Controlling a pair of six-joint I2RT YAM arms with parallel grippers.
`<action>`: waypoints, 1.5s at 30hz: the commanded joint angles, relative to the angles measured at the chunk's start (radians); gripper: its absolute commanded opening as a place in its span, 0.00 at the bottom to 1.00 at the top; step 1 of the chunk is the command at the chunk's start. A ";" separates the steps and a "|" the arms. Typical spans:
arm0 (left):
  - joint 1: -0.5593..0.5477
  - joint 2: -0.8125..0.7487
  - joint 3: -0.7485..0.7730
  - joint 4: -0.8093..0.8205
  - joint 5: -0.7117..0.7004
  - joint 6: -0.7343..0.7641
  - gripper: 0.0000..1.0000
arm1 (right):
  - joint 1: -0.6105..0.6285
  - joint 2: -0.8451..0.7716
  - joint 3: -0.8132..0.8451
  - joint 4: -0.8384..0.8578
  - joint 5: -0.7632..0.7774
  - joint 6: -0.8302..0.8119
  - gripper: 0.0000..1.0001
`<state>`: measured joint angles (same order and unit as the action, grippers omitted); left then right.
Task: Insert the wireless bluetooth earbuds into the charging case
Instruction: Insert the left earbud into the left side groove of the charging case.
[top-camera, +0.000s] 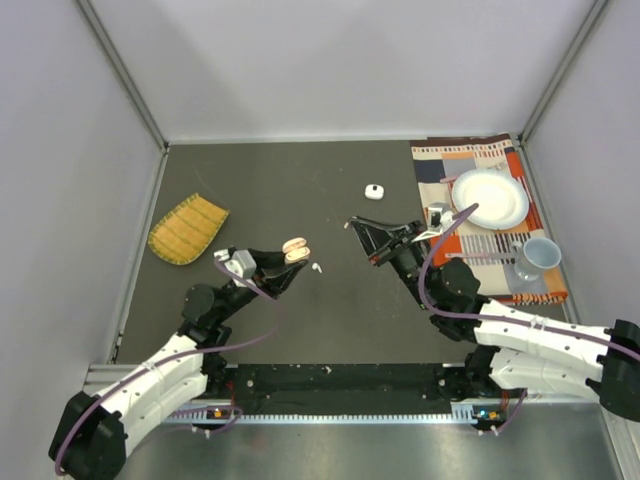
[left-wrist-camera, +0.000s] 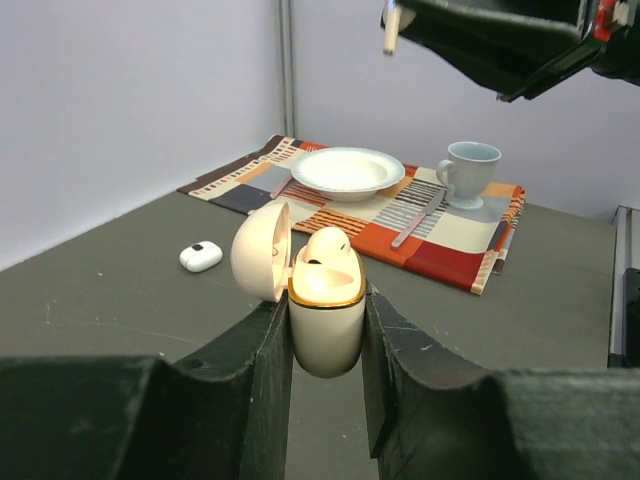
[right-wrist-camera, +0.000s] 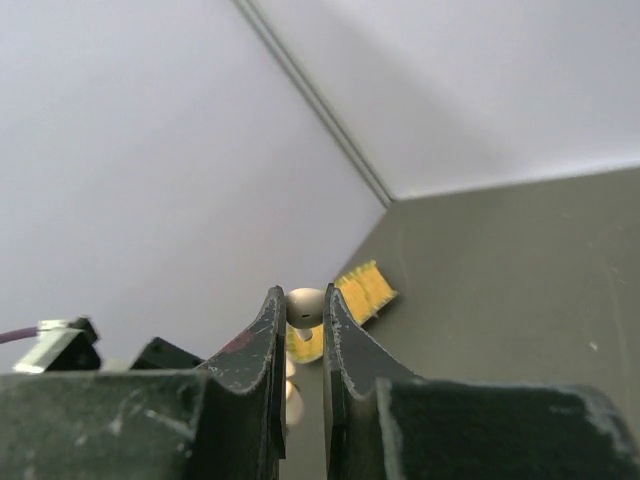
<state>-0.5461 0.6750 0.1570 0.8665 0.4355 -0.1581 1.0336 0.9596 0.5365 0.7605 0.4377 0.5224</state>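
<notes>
My left gripper (top-camera: 290, 262) is shut on an open peach-pink charging case (top-camera: 294, 247) and holds it upright above the table. In the left wrist view the case (left-wrist-camera: 325, 320) sits between the fingers with its lid (left-wrist-camera: 261, 250) swung left and one peach earbud (left-wrist-camera: 327, 246) seated inside. My right gripper (top-camera: 353, 225) is shut on a pale earbud (right-wrist-camera: 305, 307), raised up and to the right of the case; that earbud also shows in the left wrist view (left-wrist-camera: 392, 30). A white earbud (top-camera: 317, 268) lies on the table beside the left gripper.
A small white charging case (top-camera: 374, 191) lies closed on the table toward the back. A patterned placemat (top-camera: 440, 165) at the back right carries a white plate (top-camera: 490, 198), cutlery and a blue cup (top-camera: 537, 256). A yellow mat (top-camera: 187, 229) lies at the left.
</notes>
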 joint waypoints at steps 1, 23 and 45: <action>-0.003 0.018 0.032 0.097 0.023 -0.004 0.00 | 0.020 0.047 0.000 0.233 -0.128 -0.056 0.00; -0.005 0.049 0.019 0.152 0.066 0.015 0.00 | 0.148 0.272 0.098 0.335 -0.272 -0.056 0.00; -0.005 0.011 0.030 0.138 0.072 0.005 0.00 | 0.151 0.311 0.152 0.204 -0.235 -0.081 0.00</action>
<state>-0.5461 0.7044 0.1570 0.9501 0.4938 -0.1539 1.1698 1.2602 0.6426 0.9607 0.1951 0.4526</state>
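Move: The open charging case, held upright in the left fingertips, is the right hand's goal: some 12 cm to its left, 3 cm back and 6 cm below. On the table, about 28 cm below the right hand, the spare earbud lies roughly 11 cm ahead and 9 cm left, and the closed white case about 33 cm ahead and 7 cm right. From the left hand, the charging case is centred between the pads, its middle about 1 cm above them. Leftward and somewhat back, the right hand carries the pinched earbud about 10 cm left and 5 cm back towards the open charging case, slowing sharply over the last few centimetres. It first lifts a little, then settles back down, while the wrist swings about 20 degrees counter-clockwise. Both grippers keep their hold, the left hand steadying the charging case with only a slight drift. ##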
